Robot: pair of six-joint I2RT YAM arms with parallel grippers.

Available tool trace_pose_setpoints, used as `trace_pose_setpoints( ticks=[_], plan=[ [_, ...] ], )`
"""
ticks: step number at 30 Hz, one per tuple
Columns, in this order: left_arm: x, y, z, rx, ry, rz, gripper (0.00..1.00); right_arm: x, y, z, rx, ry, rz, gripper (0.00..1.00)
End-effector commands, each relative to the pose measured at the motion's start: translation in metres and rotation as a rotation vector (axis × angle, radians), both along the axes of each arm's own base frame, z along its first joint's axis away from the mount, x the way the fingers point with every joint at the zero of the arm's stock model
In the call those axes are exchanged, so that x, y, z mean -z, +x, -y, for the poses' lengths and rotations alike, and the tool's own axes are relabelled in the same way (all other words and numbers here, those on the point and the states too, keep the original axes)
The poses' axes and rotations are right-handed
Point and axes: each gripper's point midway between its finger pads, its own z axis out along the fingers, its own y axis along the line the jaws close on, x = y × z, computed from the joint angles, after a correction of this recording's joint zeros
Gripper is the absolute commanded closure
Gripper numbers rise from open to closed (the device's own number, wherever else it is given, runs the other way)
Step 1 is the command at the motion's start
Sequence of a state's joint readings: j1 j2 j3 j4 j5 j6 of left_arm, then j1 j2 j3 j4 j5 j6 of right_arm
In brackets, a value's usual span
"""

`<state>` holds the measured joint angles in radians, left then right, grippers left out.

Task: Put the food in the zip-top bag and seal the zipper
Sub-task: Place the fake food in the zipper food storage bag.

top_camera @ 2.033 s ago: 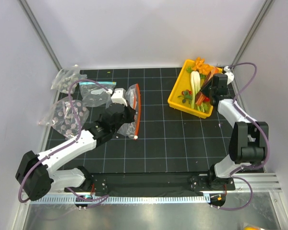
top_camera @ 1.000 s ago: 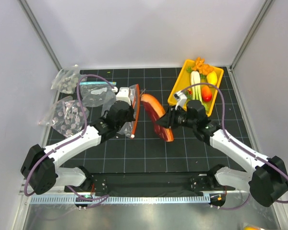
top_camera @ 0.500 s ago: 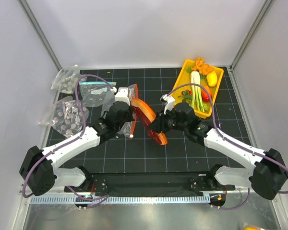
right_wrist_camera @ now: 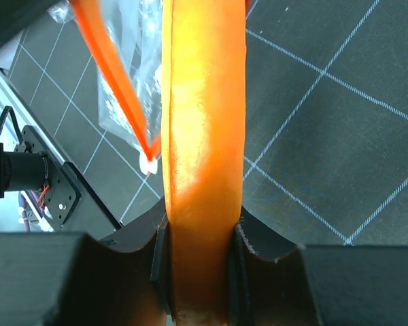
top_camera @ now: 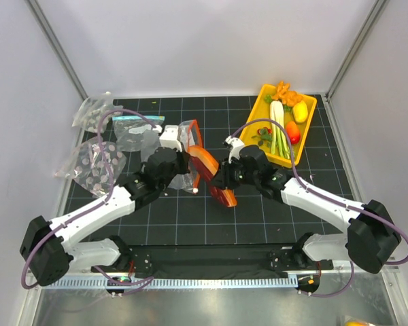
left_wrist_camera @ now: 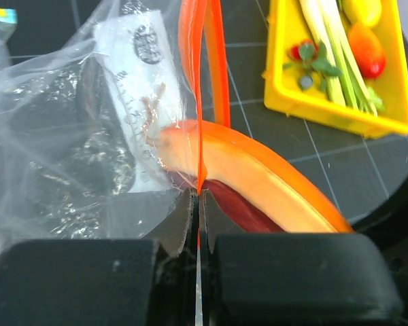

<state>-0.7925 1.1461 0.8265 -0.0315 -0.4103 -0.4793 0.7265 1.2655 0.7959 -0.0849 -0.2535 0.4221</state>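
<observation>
My left gripper (top_camera: pixel 179 165) (left_wrist_camera: pixel 198 204) is shut on the near lip of the clear zip-top bag (top_camera: pixel 180 151) (left_wrist_camera: pixel 88 149), pinching its orange-red zipper (left_wrist_camera: pixel 200 102) so the mouth stands open. My right gripper (top_camera: pixel 217 178) (right_wrist_camera: pixel 198 231) is shut on a curved orange and dark-red slab (top_camera: pixel 207 166) (right_wrist_camera: pixel 200 122) (left_wrist_camera: pixel 258 190). The slab's far end pokes into the bag's mouth. The zipper's white end tab (right_wrist_camera: pixel 148 163) hangs just left of the slab in the right wrist view.
A yellow tray (top_camera: pixel 250 142) (left_wrist_camera: pixel 285 102) at the back right holds leeks, a tomato, a lemon and carrot pieces. At the back left lie a clear bag with a light-blue strip (top_camera: pixel 132 125) and clear bags of grey dotted pieces (top_camera: pixel 95 163).
My right gripper took the slab from the yellow tray and carried it left to the bag; its tip now enters the mouth. My left gripper has kept hold of the zipper lip.
</observation>
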Motion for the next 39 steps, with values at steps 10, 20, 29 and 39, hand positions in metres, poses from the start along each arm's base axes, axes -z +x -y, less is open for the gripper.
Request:
trace_pose_setpoints(
  ticks=[10,20,29,39],
  plan=[
    [-0.025,-0.048,0.088,0.34,-0.005,0.065,1.0,-0.038,0.011,-0.005,0.024,0.052,0.074,0.99],
    [-0.024,-0.063,0.102,0.357,-0.013,0.039,1.0,-0.043,0.015,0.005,0.062,0.062,0.092,0.58],
    [0.016,-0.028,0.084,0.208,0.04,-0.136,1.0,-0.042,0.016,0.006,0.072,0.058,0.084,0.28],
    [0.032,0.002,0.047,0.137,-0.067,-0.243,1.0,-0.044,0.021,0.022,0.134,-0.002,0.113,0.21]
  ],
)
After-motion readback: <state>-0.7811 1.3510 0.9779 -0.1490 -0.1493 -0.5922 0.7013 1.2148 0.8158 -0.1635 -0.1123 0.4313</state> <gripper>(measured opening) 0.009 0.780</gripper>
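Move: The long orange-and-red food piece is held in the right fingers. Its middle is about 9 cm right of the left hand, 6 cm back and 7 cm lower. Its far end is already in the mouth of the orange-zip bag, which is about 8 cm left of the right hand, 6 cm ahead and slightly higher. The blue-zip bag lies about 18 cm left of the left hand, 10 cm farther out, and the yellow tray some 20 cm right of the right hand, 19 cm ahead, both lower. Over the food, which the right hand first holds nearly still, the left hand keeps pinching the orange rim and draws the bag about 10 cm right and 7 cm back, turning some 20 degrees clockwise. The right fingers then open and let go, shifting a few centimetres right and forward before starting back. Last, the left hand swings forward and left, sinking slightly and tipping down. ##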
